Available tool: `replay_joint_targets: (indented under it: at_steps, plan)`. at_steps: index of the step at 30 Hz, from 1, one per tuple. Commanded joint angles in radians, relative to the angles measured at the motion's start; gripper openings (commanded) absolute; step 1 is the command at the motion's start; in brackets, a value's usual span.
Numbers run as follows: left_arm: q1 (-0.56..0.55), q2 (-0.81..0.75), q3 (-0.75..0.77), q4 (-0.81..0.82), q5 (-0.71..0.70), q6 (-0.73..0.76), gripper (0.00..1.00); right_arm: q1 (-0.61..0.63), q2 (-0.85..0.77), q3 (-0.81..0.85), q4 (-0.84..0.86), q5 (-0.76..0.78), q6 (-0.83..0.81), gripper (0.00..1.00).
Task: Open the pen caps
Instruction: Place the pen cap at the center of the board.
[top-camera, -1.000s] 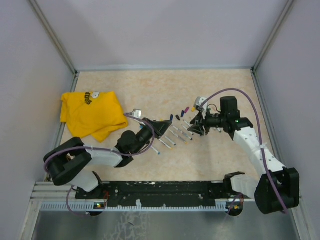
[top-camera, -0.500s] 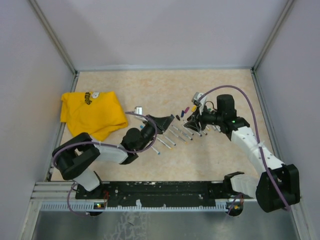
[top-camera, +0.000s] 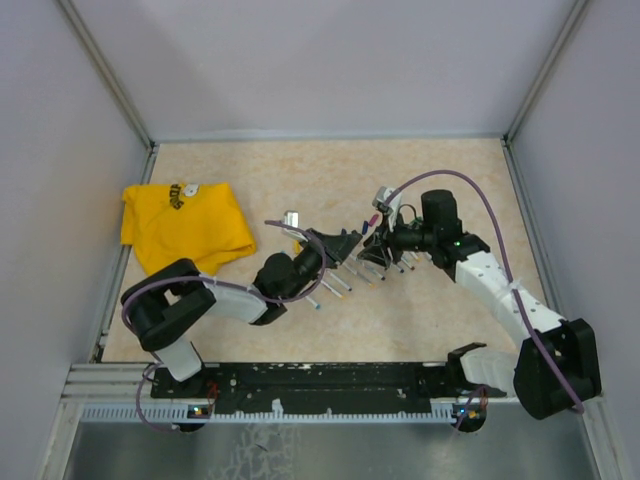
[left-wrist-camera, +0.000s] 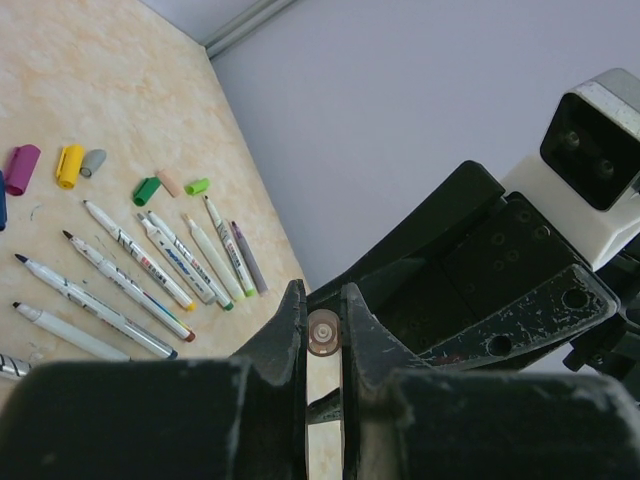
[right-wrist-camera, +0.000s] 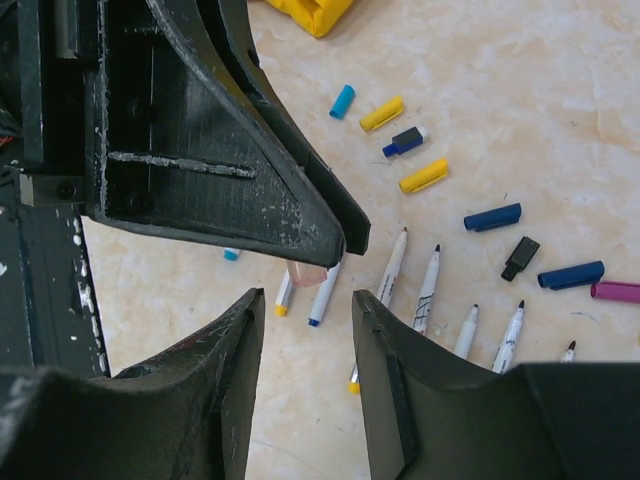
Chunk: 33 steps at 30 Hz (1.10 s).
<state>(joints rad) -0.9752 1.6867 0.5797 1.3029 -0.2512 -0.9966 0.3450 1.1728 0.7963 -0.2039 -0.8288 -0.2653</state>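
Observation:
My left gripper (left-wrist-camera: 322, 300) is shut on a pen whose pale pink capped end (left-wrist-camera: 323, 333) shows end-on between its fingers. In the right wrist view that pink cap (right-wrist-camera: 312, 274) sticks out under the left gripper's fingers (right-wrist-camera: 230, 150), just ahead of my right gripper (right-wrist-camera: 308, 298). The right gripper is open and apart from the cap. In the top view the left gripper (top-camera: 345, 243) and the right gripper (top-camera: 374, 252) meet tip to tip above the pens. Loose pen caps lie on the table: magenta (left-wrist-camera: 22, 168), yellow (left-wrist-camera: 68, 165), green (left-wrist-camera: 147, 190), blue (right-wrist-camera: 492, 217), black (right-wrist-camera: 520, 257).
Several uncapped whitish pens (left-wrist-camera: 140, 255) lie in a row on the beige table (top-camera: 300, 180) under both grippers. A crumpled yellow cloth (top-camera: 185, 228) lies at the left. Grey walls close in the table on three sides.
The left gripper has carried its pen to the right and the right gripper has come left, so the two now face each other closely. Neither gripper's opening changed.

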Motion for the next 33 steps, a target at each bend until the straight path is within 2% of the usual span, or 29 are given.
replay_joint_targets:
  at_steps: [1,5,10,14,19,21,24,29,33]
  plan:
    - [-0.01,0.021,0.034,0.049,0.033,-0.017,0.0,0.014,0.002,0.016,0.055,0.012,0.01,0.41]
    - [-0.016,0.034,0.043,0.04,0.04,-0.027,0.0,0.018,-0.005,0.024,0.05,0.007,0.016,0.39]
    - [-0.02,0.05,0.057,0.038,0.055,-0.036,0.0,0.019,-0.009,0.027,0.046,-0.006,0.015,0.31]
    - [-0.025,0.059,0.07,0.03,0.061,-0.037,0.0,0.019,-0.011,0.03,0.039,-0.021,0.007,0.21]
    - [-0.026,0.064,0.074,0.029,0.063,-0.042,0.01,0.02,-0.009,0.033,0.03,-0.04,0.005,0.0]
    - [-0.026,0.065,0.072,0.029,0.06,-0.042,0.04,0.02,-0.01,0.036,0.028,-0.046,0.007,0.0]
    - [-0.026,0.061,0.064,0.032,0.052,-0.038,0.12,0.02,-0.008,0.037,0.025,-0.052,0.009,0.0]
    - [-0.025,0.037,0.042,0.035,0.008,-0.014,0.42,0.02,-0.006,0.038,0.013,-0.047,-0.005,0.0]
    - [-0.023,0.005,0.023,0.036,-0.024,0.021,0.61,0.02,-0.001,0.038,-0.003,-0.044,-0.026,0.0]
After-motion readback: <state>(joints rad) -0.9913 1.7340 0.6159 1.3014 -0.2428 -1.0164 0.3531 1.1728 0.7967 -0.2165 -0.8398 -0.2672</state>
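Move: The pale pink pen cap is still pinched in the left fingertips, about 1 cm to the right of that hand point; its receiving place, between the open right fingertips, lies some 2 cm right and 1 cm back of it. From the right hand, the cap is about 1 cm ahead and 2 cm left, nearly level. Below on the board, some 17 cm down, the black cap lies about 12 cm ahead and 2 cm left of the right hand, the purple cap about 15 cm ahead and 2 cm right. The pale pink cap is handed over in mid-air: the left hand carries it about 1.5 cm to the right, in between the right fingertips, turning barely clockwise. The right hand stays in place and shuts its fingers until they pinch the cap; after that the left hand, nearly still, opens its fingers to about half and lets go. ##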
